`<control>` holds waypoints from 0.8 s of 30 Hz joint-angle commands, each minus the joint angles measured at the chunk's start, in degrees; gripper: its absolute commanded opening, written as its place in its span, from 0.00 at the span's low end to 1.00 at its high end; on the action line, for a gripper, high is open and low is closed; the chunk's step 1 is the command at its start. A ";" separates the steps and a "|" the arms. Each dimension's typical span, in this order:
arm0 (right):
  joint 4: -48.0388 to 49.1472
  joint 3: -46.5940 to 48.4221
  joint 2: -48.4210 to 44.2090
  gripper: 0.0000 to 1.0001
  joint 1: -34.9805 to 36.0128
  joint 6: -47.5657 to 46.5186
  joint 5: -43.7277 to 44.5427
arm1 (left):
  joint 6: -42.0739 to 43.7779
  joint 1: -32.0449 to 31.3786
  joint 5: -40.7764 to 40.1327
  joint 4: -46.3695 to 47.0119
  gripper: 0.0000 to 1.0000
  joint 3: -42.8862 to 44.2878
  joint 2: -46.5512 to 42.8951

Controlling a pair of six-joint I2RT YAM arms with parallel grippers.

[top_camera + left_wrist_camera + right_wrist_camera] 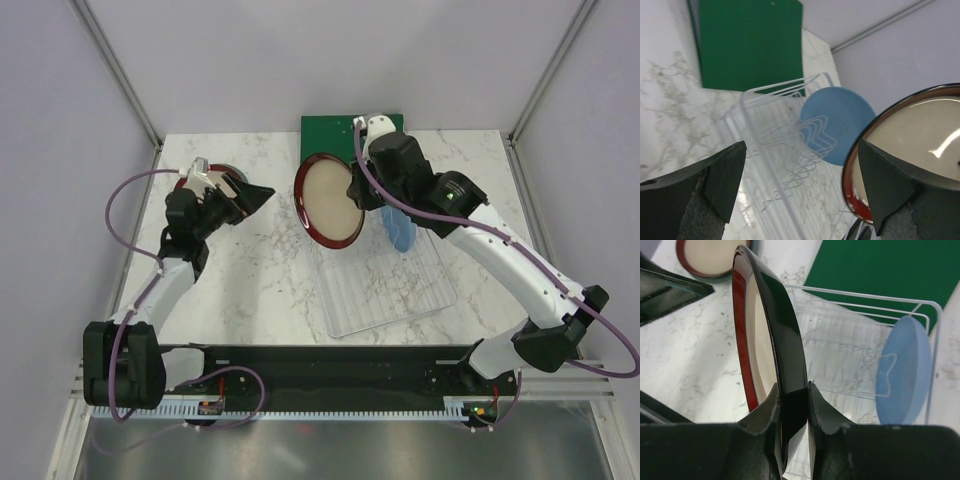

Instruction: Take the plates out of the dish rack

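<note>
My right gripper (352, 190) (792, 390) is shut on the rim of a dark red-brown plate with a cream centre (328, 200) (767, 315) (925, 130). It holds the plate on edge above the left end of the white wire dish rack (385, 285) (770, 130) (840, 340). A light blue plate (400, 235) (837, 120) (905, 370) stands upright in the rack. A second red-brown plate (198, 180) (710, 255) lies on the table at the back left, with a grey-green edge showing under it. My left gripper (262, 196) (801, 145) is open and empty, just right of that plate and pointing toward the rack.
A flat dark green board (340, 128) (750, 45) (880, 265) lies behind the rack at the table's far edge. Metal frame posts and grey walls stand at the back corners. The marble table (250, 270) is bare between the left arm and the rack.
</note>
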 commanded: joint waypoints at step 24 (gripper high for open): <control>20.19 -3.63 0.61 0.00 -0.30 8.99 -12.57 | -17.55 -11.16 3.26 35.34 0.02 -7.08 4.39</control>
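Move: The red-rimmed plate, still held in the air by the right hand, has its middle about 19 cm right of the open left gripper, 5 cm back and roughly level; the two put-down plates lie 20 cm left of that gripper, 11 cm ahead and 22 below. From the right hand, the left gripper is some 25 cm left, 6 ahead and 9 lower, and the blue plate in the rack 12 cm right, 5 ahead and 22 below. The left hand carries its wide-open fingers about 6 cm to the right and rises some 5 cm to the left edge of the red-rimmed plate, drawing back slightly and rolling its left side down by roughly 15 degrees, then shuts and pinches the rim. Meanwhile the right hand keeps its pinch on the opposite edge and brings the plate a few centimetres left to meet it, raising its own left side by about 15 degrees. ##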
